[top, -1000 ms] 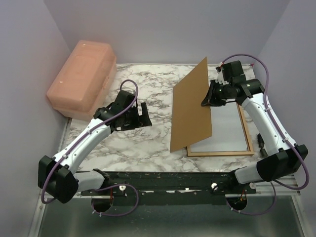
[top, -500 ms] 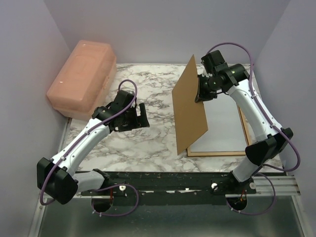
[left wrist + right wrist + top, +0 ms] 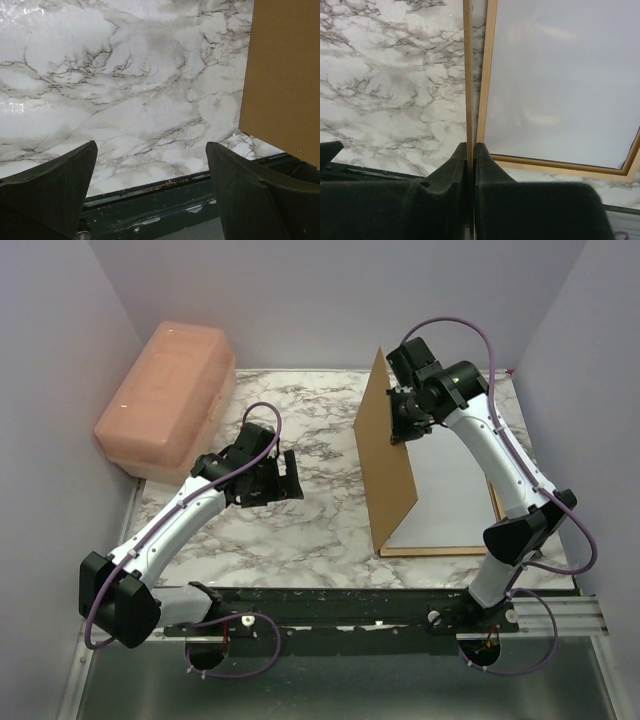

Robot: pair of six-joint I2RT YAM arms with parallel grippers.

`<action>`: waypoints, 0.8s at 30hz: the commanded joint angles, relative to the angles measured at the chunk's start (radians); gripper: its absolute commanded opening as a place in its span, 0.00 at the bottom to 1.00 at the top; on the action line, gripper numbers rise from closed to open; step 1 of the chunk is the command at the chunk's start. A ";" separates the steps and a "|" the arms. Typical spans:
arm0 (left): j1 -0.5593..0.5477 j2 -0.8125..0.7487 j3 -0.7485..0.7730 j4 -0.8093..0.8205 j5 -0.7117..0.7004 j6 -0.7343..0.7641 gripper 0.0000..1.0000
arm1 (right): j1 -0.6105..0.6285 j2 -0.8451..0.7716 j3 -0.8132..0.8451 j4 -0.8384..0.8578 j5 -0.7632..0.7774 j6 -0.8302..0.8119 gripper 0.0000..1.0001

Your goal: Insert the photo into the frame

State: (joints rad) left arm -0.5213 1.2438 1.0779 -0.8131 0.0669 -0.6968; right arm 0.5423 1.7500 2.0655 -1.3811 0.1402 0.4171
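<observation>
The frame (image 3: pixel 440 551) lies flat at the right of the marble table, and a pale grey sheet (image 3: pixel 450 490) fills it. The photo is out of view; no printed picture shows in any view. My right gripper (image 3: pixel 405 425) is shut on the top edge of a plain brown backing board (image 3: pixel 385 455). The board stands nearly upright on its lower edge along the frame's left side. In the right wrist view my gripper (image 3: pixel 471 145) pinches the thin board edge (image 3: pixel 467 75) beside the frame's rail (image 3: pixel 487 75). My left gripper (image 3: pixel 290 475) hangs open over bare marble, left of the board.
A pink plastic box (image 3: pixel 165 395) sits at the back left corner. In the left wrist view my open left gripper (image 3: pixel 150 150) looks past the table's dark near rail (image 3: pixel 150 200), with the board (image 3: pixel 285 75) at its right. Purple walls close in three sides.
My right arm has swung the backing board from a lean over the frame up to nearly vertical and shifted its grip point leftward. The left arm has barely moved.
</observation>
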 commanded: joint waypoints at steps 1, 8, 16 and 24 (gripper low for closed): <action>-0.006 0.004 0.002 -0.014 -0.021 0.006 0.93 | 0.042 0.035 0.023 -0.031 0.057 -0.002 0.10; -0.006 -0.035 -0.002 0.010 -0.003 0.005 0.93 | 0.073 0.043 0.041 0.010 0.045 0.031 0.51; -0.006 -0.071 0.050 0.067 0.110 0.002 0.94 | 0.087 0.020 0.008 0.102 -0.131 0.014 0.70; 0.027 -0.065 0.154 0.171 0.267 -0.026 0.97 | 0.087 -0.059 -0.030 0.217 -0.265 0.026 0.81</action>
State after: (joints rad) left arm -0.5186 1.1957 1.1591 -0.7334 0.2089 -0.7033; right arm 0.6228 1.7653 2.0563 -1.2602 -0.0128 0.4377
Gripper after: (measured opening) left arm 0.959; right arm 0.778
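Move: The backing board stands on edge in my shut right fingers, which hold its top edge. Its middle is about 13 cm below them, some 3 cm back and 1 cm left. The frame with the white sheet in it lies flat, its middle about 16 cm right, 4 cm back and 26 cm below. From my open left hand the board's middle is roughly 19 cm right, 3 cm ahead and 3 cm lower. I open my right fingers wide around the backing board's top edge and carry that hand about 6 cm left, away from the frame. It tilts and turns counter-clockwise some 10 degrees, its right finger staying against the board's frame-side face and pushing the top over. Late on, my open left hand rises about 6 cm and shifts 3 cm right towards the board, rolling its left side down. ##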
